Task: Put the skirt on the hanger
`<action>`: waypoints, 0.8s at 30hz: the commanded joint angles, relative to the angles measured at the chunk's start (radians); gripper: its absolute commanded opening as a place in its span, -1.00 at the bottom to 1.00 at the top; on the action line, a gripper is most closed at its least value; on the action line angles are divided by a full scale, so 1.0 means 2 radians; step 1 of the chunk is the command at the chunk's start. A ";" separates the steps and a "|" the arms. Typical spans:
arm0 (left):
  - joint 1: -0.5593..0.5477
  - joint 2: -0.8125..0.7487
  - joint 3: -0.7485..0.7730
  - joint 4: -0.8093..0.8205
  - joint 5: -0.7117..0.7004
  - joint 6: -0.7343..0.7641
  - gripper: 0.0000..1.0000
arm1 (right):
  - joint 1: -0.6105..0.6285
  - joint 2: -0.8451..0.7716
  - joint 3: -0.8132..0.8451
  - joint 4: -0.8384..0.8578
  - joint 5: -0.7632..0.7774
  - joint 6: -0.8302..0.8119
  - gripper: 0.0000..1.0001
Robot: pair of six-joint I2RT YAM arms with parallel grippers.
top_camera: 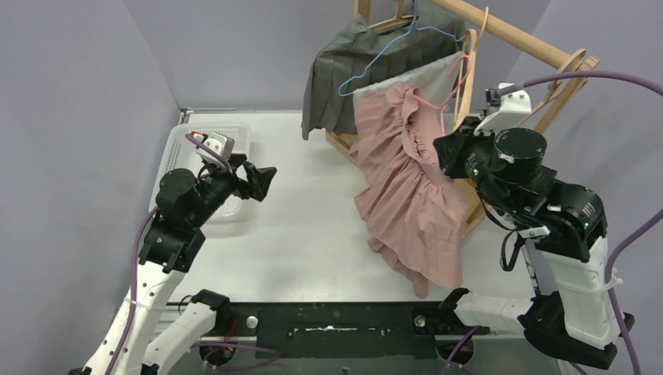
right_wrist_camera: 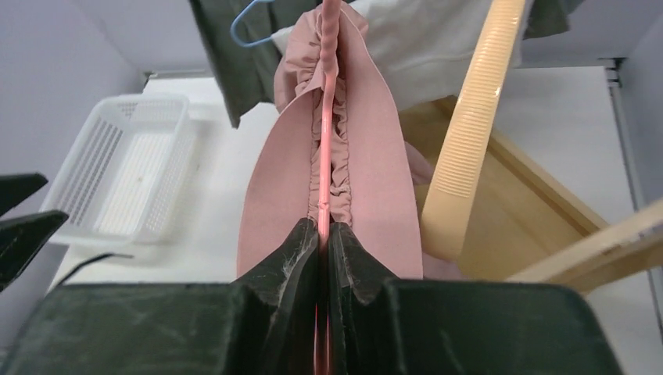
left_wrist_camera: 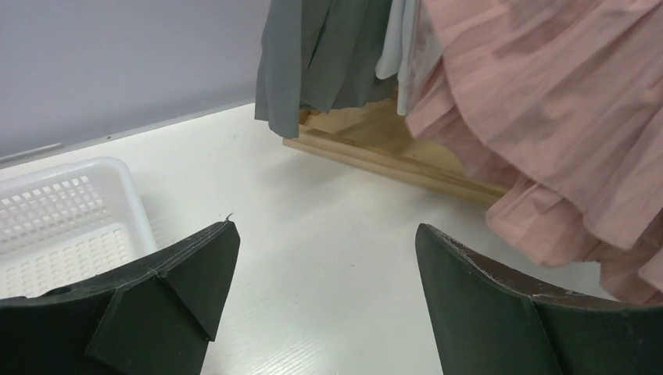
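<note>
A pink pleated skirt (top_camera: 406, 187) hangs from a thin pink wire hanger (top_camera: 438, 105) in front of the wooden rack, its hem hanging clear above the table. In the right wrist view the skirt's gathered waistband (right_wrist_camera: 375, 156) runs along the hanger wire (right_wrist_camera: 324, 117). My right gripper (right_wrist_camera: 323, 230) is shut on that wire, just below the waistband. My left gripper (top_camera: 266, 181) is at the left of the table, open and holding nothing. In its own view its gripper (left_wrist_camera: 327, 230) stands over bare table, with the skirt (left_wrist_camera: 547, 117) to its right.
A white perforated basket (top_camera: 234, 137) sits under the left arm. The wooden rack (top_camera: 508, 31) at the back right carries a grey skirt (top_camera: 344, 70) on a blue wire hanger, a pale grey garment (top_camera: 414, 78) and beige plastic hangers (right_wrist_camera: 469, 141).
</note>
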 commanded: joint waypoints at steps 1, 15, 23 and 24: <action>0.003 0.001 -0.002 0.018 -0.018 0.009 0.69 | 0.001 0.009 0.040 -0.016 0.129 0.043 -1.00; 0.003 0.010 -0.015 0.023 -0.020 0.019 0.69 | -0.011 0.128 0.090 0.084 0.204 -0.028 -1.00; 0.003 0.011 -0.014 0.011 -0.019 0.032 0.69 | -0.048 0.212 0.114 0.142 0.270 -0.014 -1.00; 0.003 0.011 -0.014 0.009 -0.019 0.034 0.69 | -0.053 0.219 0.116 0.150 0.282 -0.011 -1.00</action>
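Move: Ahead of the right hand, which already holds the pink hanger with the skirt hanging from it, the free rail spot between the blue hanger and the nearest wooden hanger lies about 22 cm out, 2 cm right and 8 cm higher. The wooden hanger is some 12 cm ahead and 4 cm right, the blue hanger about 14 cm ahead and 8 cm left. From the empty left hand that rail spot is roughly 27 cm ahead and 32 cm right. Swinging first about 4 cm to the right with a slight rise, the right hand then pushes forward some 13 cm towards the rail, coming back left and sinking a few centimetres as it goes. It turns about 25 degrees clockwise and rolls its left side down, its shut fingers keeping their pinch on the hanger. The empty left hand, still open, settles about 2 cm lower. ##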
